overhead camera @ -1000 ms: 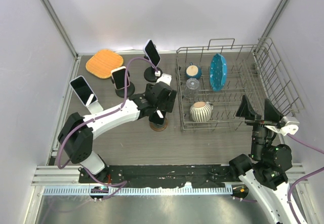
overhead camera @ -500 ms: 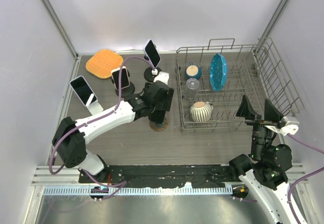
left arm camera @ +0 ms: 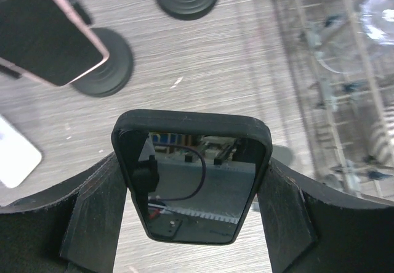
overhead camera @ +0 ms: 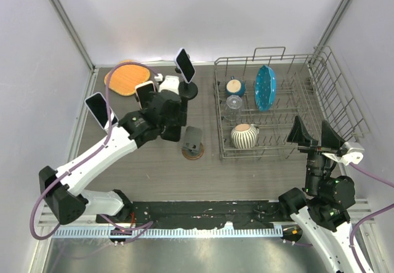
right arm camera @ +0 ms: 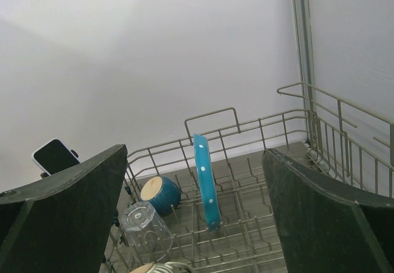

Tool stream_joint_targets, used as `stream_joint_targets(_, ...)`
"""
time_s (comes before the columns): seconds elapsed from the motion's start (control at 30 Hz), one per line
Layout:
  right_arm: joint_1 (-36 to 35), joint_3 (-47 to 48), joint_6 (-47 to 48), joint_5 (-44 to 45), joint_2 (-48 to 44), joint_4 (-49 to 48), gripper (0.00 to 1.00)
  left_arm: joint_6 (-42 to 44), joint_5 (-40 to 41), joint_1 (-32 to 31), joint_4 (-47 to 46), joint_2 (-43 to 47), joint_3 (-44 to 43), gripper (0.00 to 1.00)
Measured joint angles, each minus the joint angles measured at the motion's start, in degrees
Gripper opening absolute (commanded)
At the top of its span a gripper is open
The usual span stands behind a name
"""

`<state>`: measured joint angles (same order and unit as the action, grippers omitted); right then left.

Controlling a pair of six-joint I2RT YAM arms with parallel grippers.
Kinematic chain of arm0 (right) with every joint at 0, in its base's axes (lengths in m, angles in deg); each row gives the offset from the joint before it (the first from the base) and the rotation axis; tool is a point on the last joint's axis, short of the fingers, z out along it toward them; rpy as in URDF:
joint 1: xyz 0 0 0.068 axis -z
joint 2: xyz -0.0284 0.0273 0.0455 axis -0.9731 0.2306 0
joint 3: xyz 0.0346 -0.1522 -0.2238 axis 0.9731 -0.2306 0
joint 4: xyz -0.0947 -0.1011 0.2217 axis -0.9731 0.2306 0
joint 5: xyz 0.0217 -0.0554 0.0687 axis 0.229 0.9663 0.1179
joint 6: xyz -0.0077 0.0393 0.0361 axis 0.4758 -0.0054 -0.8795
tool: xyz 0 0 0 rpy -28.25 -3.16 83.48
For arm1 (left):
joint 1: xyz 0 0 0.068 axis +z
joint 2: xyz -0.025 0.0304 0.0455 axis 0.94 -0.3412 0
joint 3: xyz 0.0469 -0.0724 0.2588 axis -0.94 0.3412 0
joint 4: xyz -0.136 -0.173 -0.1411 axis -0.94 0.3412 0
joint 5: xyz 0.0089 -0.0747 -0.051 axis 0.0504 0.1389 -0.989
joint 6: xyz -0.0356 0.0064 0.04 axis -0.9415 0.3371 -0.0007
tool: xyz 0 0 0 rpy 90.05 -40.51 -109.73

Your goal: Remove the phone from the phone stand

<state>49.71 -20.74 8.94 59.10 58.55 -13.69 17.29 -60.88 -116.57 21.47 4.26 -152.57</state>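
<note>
In the left wrist view a phone (left arm camera: 192, 180) in a black case, its dark screen mirroring the room, sits upright between my left gripper's (left arm camera: 192, 208) fingers (left arm camera: 92, 214), which are shut on its two long edges above the tabletop. From above, that gripper (overhead camera: 173, 127) hangs left of the grey phone stand (overhead camera: 192, 142) on its round brown base, which holds nothing. The phone itself is hidden under the gripper there. My right gripper (overhead camera: 314, 135) stands open at the right near the rack, with nothing between its fingers (right arm camera: 61, 205).
Three other phones sit on stands at the back left: one (overhead camera: 184, 65) on a black base, one (overhead camera: 145, 93), and one (overhead camera: 101, 110) on a white stand. An orange mat (overhead camera: 126, 76) lies behind them. A wire dish rack (overhead camera: 332, 88) holds a teal plate (right arm camera: 206, 183), a bowl, a glass and a striped mug.
My left gripper closed on the phone at the grey stand, then carried it up and to the left, leaving the stand bare. The right arm has not moved.
</note>
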Motion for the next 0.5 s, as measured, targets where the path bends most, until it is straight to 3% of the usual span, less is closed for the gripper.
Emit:
stream_joint_targets(0.23,0.0,0.0,-0.2,0.0,0.0,0.0,0.97,-1.8,-1.4,8.7,8.4,2.3,2.9,0.25)
stream_joint_targets(0.5,0.0,0.0,-0.5,0.0,0.0,0.0,0.97,-3.3,-5.2,10.0,13.9,-1.6,10.2,0.24)
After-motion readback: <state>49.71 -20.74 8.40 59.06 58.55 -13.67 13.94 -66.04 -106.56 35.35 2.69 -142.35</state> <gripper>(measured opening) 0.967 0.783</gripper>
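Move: The phone is already off its stand and in the left fingers. The bare table patch it is being taken to lies about 9 cm left, 5 cm nearer and some 25 cm below that hand. The emptied phone stand is 8 cm to the right and 1 cm nearer, 18 cm down; the pink-framed phone's stand is 18 cm ahead and 9 cm left. The right hand, idle, has that patch about 61 cm to its left, 6 cm ahead and 36 cm down. Keep the phone pinched and swing the left gripper left, away from the emptied stand, nearly level for the first 6 cm. Then sink it about 11 cm towards the bare table while easing a little back and farther left, tipping the fingers down by some 20 degrees. ##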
